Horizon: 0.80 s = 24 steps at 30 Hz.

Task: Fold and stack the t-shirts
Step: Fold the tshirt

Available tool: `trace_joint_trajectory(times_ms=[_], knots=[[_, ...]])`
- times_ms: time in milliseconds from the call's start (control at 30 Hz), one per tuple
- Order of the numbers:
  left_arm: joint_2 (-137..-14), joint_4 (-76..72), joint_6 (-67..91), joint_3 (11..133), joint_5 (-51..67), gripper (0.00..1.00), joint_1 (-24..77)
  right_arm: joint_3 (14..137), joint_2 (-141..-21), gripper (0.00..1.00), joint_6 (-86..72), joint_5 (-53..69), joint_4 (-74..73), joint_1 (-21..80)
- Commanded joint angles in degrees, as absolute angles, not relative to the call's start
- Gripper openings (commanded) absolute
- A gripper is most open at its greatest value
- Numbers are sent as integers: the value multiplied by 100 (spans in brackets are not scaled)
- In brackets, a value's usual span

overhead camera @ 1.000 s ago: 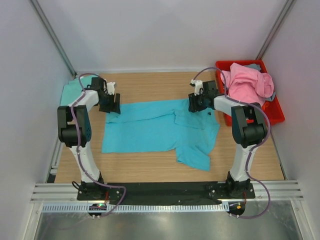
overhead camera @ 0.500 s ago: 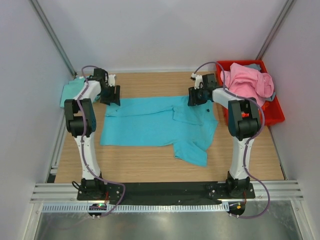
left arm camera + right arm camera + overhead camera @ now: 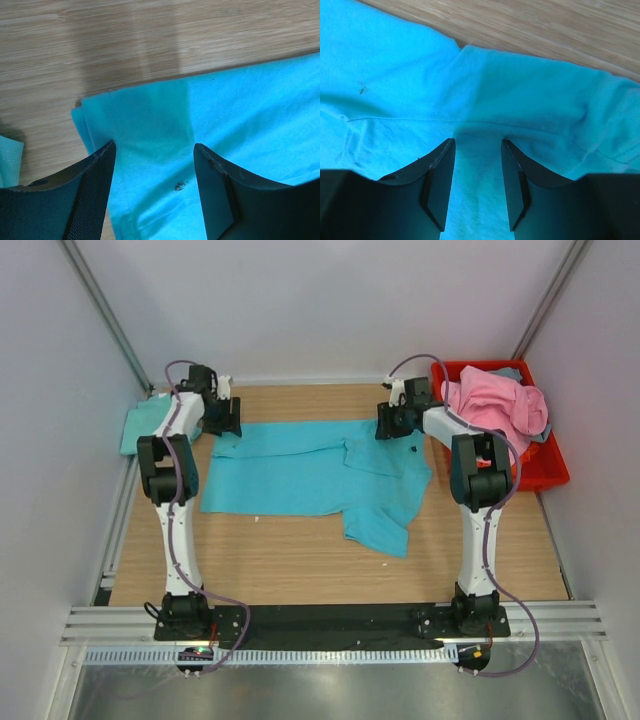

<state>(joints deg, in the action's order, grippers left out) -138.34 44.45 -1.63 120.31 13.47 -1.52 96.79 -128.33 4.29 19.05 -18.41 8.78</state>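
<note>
The turquoise-blue t-shirt (image 3: pixel 300 465) lies spread flat across the table, one sleeve folded over toward the near right. My left gripper (image 3: pixel 222 425) is at its far left corner. In the left wrist view (image 3: pixel 152 150) the jaws stand wide apart over the flat hem (image 3: pixel 240 110). My right gripper (image 3: pixel 388 428) is at the far right edge, jaws apart over the cloth (image 3: pixel 395 75) in the right wrist view (image 3: pixel 477 145). The mint-green t-shirt (image 3: pixel 140 425) lies folded at the far left. The pink t-shirt (image 3: pixel 495 405) is heaped in the bin, with a bit of the grey-blue one (image 3: pixel 510 371) behind it.
The red plastic bin (image 3: pixel 550 465) stands at the far right, beside the right arm. A corner of the mint-green cloth (image 3: pixel 7 160) shows left of the left fingers. Bare wood runs along the near side of the shirt. White walls close in the back and sides.
Both arms have reached farther from their bases, and the turquoise shirt has slid with them toward the back wall. Its near sleeve has moved up too.
</note>
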Motion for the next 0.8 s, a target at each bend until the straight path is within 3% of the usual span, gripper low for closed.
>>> trace_joint_trajectory(times_ms=[0,200,233,300,433,533,600,700,767], knots=[[-13177,4317,-26,11849,1573,65,-123,9493,-12122,48,562,1635,-1566,852],[-10507,3613,44,10189,1730,76,-53,8115,-9727,50,1027,1441,-924,844],[-10190,3482,27,9969,1749,99,-53,7843,-9408,50,1107,1459,-810,852],[-9401,3384,44,9380,1784,100,-61,7025,-8488,52,1369,1573,-537,861],[-8571,3427,482,8467,1801,100,-53,5542,-7210,78,1276,1504,-273,870],[-8140,3972,712,8097,2519,99,-53,5090,-6602,94,-89,1048,-594,861],[-7675,4026,809,7797,2784,100,-53,5132,-6522,97,-168,1395,-1148,853],[-6842,3377,992,6805,3392,100,-350,5282,-6566,100,867,2990,-2343,870],[-6470,3051,1037,6277,3262,100,-492,5046,-6233,100,1713,3173,-2760,896]])
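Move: The hands rest low on the far part of the turquoise t-shirt. Its near-left corner lies about 24 cm back and 4 cm left of the left hand; its near sleeve lies roughly 28 cm back and 4 cm left of the right. The folded green shirt is some 19 cm left and 2 cm ahead of the left hand, the pink shirt in its red box about 33 cm right of and level with the right. Both hands' fingertips come free of the far part of the t-shirt, rise steeply and swing back about 20 cm over it towards its near side. After peaking some 25 cm up they start sinking again; the fingers open wide, and the wrists tip up over 30 degrees, then ease partway down. ##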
